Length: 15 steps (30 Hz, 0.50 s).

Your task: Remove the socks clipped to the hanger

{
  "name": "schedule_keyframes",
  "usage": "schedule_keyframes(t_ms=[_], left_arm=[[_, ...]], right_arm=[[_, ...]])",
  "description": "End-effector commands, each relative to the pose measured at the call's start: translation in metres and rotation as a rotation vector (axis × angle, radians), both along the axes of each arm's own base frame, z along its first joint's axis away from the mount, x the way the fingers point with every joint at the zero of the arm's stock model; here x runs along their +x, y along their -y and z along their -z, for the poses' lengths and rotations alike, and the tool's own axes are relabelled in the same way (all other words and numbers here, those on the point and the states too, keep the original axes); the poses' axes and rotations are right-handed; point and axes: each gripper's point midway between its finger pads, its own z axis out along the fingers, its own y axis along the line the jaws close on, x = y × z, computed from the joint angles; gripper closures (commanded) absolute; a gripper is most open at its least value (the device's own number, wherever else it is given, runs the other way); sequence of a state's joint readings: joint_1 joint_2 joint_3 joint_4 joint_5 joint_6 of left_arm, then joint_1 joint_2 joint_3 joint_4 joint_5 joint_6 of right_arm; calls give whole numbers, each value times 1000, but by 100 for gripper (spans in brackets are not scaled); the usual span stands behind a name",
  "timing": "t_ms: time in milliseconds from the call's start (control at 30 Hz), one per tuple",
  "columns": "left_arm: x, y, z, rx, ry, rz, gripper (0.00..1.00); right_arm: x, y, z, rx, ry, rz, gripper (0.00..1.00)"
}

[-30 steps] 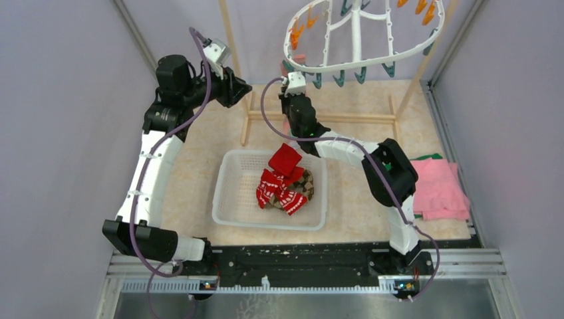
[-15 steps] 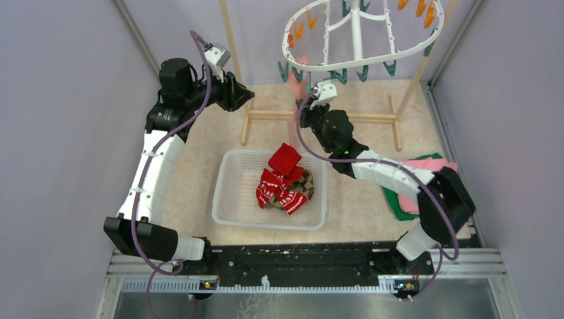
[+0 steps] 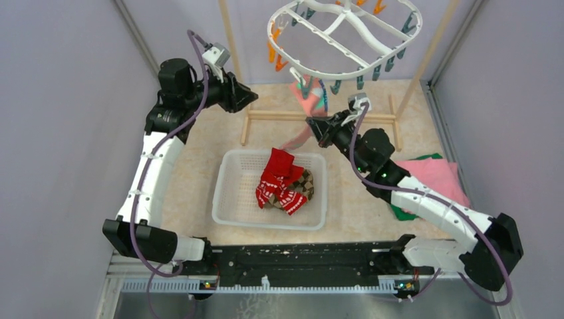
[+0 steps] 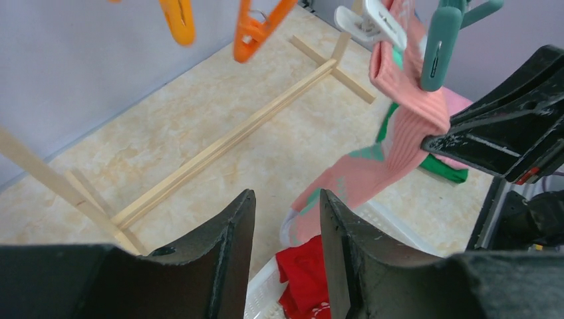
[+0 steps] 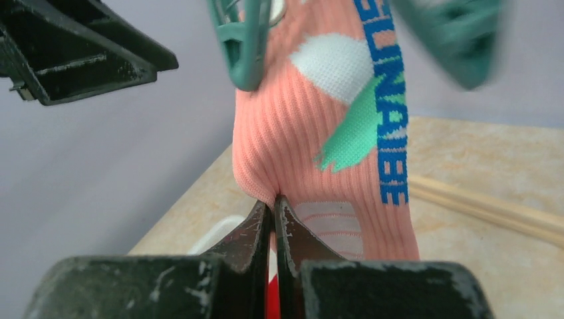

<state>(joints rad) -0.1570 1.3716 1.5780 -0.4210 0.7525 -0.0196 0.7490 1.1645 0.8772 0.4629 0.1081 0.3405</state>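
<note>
The white oval hanger [image 3: 346,36] hangs tilted at the top, with orange and teal clips. A pink sock with teal patches [image 3: 310,101] hangs from a teal clip [image 5: 243,46]; it also shows in the left wrist view [image 4: 406,100] and the right wrist view [image 5: 319,153]. My right gripper [image 3: 311,123] [image 5: 273,201] is shut on the sock's edge below the clip. My left gripper [image 3: 251,100] [image 4: 286,194] is open and empty, left of the sock. Red patterned socks [image 3: 279,183] and a brown argyle sock [image 3: 307,186] lie in the basket.
The white mesh basket [image 3: 229,199] sits mid-table below the sock. The wooden rack's base bars [image 3: 279,116] cross the floor behind it, with uprights at both sides. Folded pink [image 3: 439,176] and green [image 3: 399,212] cloths lie right, under the right arm.
My right arm has swung to the right and stretched out, drawing the pink sock with it. The hanger has tilted and swung down and left. The left arm has stayed nearly still.
</note>
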Motion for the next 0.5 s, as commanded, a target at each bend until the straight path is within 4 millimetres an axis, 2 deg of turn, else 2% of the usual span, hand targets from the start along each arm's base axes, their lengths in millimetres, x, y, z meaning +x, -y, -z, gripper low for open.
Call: schedule_keyframes(t_ms=[0, 100, 167, 333, 467], left_arm=[[-32, 19, -21, -39, 27, 91, 52], [-47, 36, -19, -31, 11, 134, 46], [-56, 51, -17, -36, -8, 174, 39], [-71, 79, -22, -144, -112, 267, 20], [-71, 91, -32, -255, -210, 320, 18]], right_arm=[[-36, 5, -3, 77, -72, -101, 100], [-51, 17, -4, 122, -94, -113, 100], [-59, 20, -6, 157, -97, -129, 100], [-60, 10, -4, 164, -139, -172, 100], [-57, 0, -5, 167, -154, -199, 100]])
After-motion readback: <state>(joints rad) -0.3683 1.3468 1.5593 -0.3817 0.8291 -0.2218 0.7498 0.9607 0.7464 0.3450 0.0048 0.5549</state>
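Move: The pink sock the left hand goes for hangs some 12 cm to its right, about 2 cm back and 3 cm lower. The white clip holding it is 10 cm to that hand's right, 3 cm ahead and 6 cm up; orange clips sit 5 cm right, 6 cm ahead, 8 cm up. From the right hand, already gripping the sock, the basket is about 6 cm back, 10 cm left and 30 cm below, the clip 8 cm ahead, 3 cm left and 11 cm up. Keeping its closed pinch on the edge of the pink sock, the right hand draws back about 5 cm and sinks slightly, its fingers tipping down and turning a little counter-clockwise. Meanwhile the left hand sweeps some 10 cm right and back towards the sock, turning about 15 degrees clockwise as its half-open fingers spread wide; it has not yet touched the sock. ##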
